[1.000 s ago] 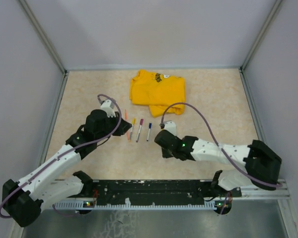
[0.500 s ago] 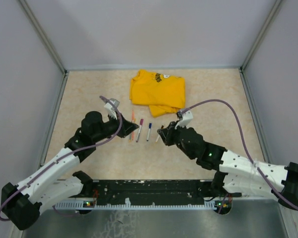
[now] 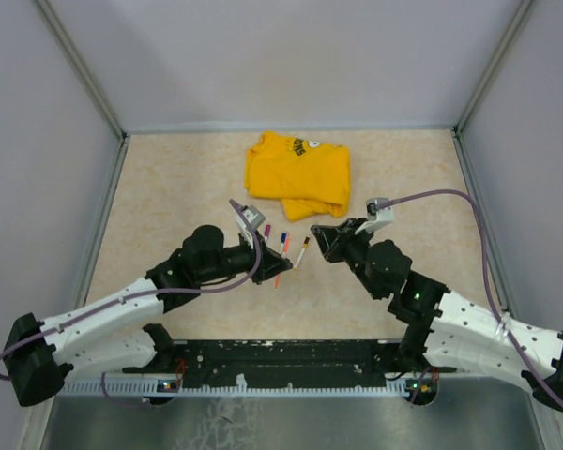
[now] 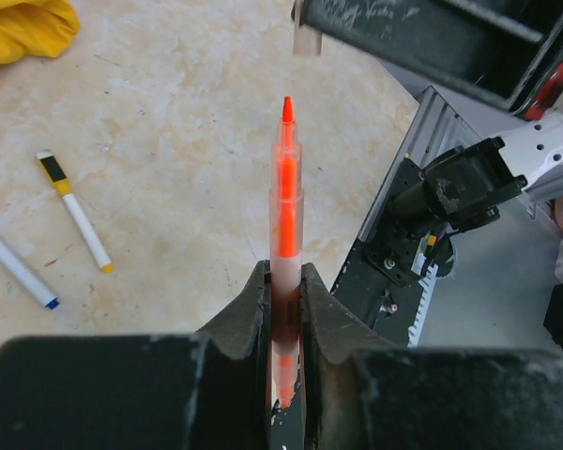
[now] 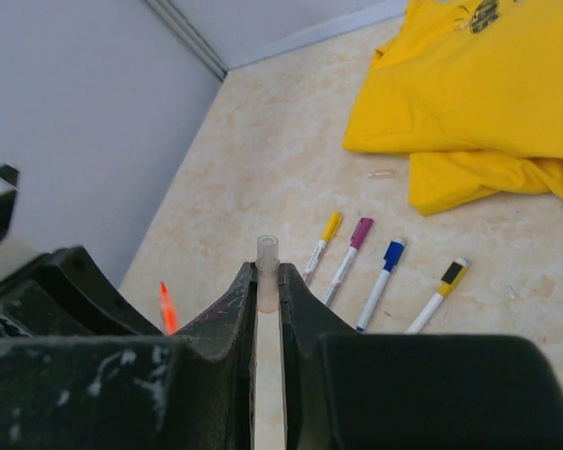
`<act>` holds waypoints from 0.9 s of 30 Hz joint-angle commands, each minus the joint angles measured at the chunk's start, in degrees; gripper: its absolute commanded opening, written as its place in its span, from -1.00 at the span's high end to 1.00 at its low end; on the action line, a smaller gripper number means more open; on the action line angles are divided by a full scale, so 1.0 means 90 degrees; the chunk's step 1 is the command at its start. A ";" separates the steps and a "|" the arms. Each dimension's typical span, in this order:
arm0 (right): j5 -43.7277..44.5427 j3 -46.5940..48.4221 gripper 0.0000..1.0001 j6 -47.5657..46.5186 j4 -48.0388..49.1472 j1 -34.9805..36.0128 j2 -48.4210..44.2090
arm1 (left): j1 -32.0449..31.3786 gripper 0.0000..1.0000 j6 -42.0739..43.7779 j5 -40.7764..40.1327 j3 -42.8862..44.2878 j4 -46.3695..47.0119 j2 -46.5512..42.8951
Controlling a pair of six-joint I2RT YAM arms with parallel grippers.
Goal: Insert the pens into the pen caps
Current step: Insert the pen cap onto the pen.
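Note:
My left gripper (image 4: 284, 277) is shut on an uncapped orange pen (image 4: 286, 187), whose tip points forward. My right gripper (image 5: 267, 274) is shut on a short, clear pen cap (image 5: 267, 255), open end outward. In the top view the two grippers (image 3: 263, 258) (image 3: 321, 232) face each other above the table's middle. From the left wrist, the cap (image 4: 305, 39) hangs just beyond the orange tip and slightly right of it, with a gap between. The right wrist sees the orange tip (image 5: 167, 305) low to the left of the cap.
Several capped pens lie side by side on the table: yellow (image 5: 321, 242), magenta (image 5: 349, 248), blue (image 5: 380, 272) and yellow-black (image 5: 438, 293). A folded yellow T-shirt (image 3: 298, 174) lies behind them. A tiny clear piece (image 5: 382, 174) rests near the shirt's edge. Walls enclose the table.
The left gripper has carried the orange pen rightward toward the centre. The right arm has swung up and round, bringing its cap to face the pen.

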 commanded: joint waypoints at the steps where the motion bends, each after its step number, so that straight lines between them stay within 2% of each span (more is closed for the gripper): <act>1: 0.0163 0.0135 1.00 0.0230 0.0746 -0.0117 -0.0365 | -0.0226 1.00 0.0063 -0.0124 0.0142 0.0642 0.0253; 7: -0.0482 0.0041 1.00 0.0421 0.1328 -0.0131 -0.0384 | -0.0306 1.00 0.0315 0.0089 0.0385 0.0624 0.0491; 13: -0.0719 0.0044 1.00 0.0479 0.1525 -0.0131 -0.0274 | -0.0315 1.00 0.0476 0.0362 0.0395 0.0681 0.0429; 27: -0.0924 0.0031 1.00 0.0563 0.1334 -0.0130 -0.0172 | -0.0330 1.00 0.0558 0.0449 0.0356 0.0694 0.0338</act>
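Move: The clear cap in the right fingers sits about 7 cm to the right of the left hand, 4 cm ahead and 5 cm up. Seen from the right hand, the tip of the upright orange pen in the left fingers is roughly 5 cm to the left, 1 cm back and about level. On the table, some 21 cm below the left hand, the black-capped pen lies about 17 cm ahead and 6 cm right, and the blue-capped pen 17 cm straight ahead. The clear cap, still pinched, is lifted about 5 cm by the right hand, which then drifts some 2 cm left and slightly back to bring the cap over the orange pen's tip, rolling its left side up about 15 degrees and turning a little counter-clockwise. The left hand keeps hold of the orange pen and eases a good 2 cm right under the cap, turning slightly clockwise. Both grips stay shut. ##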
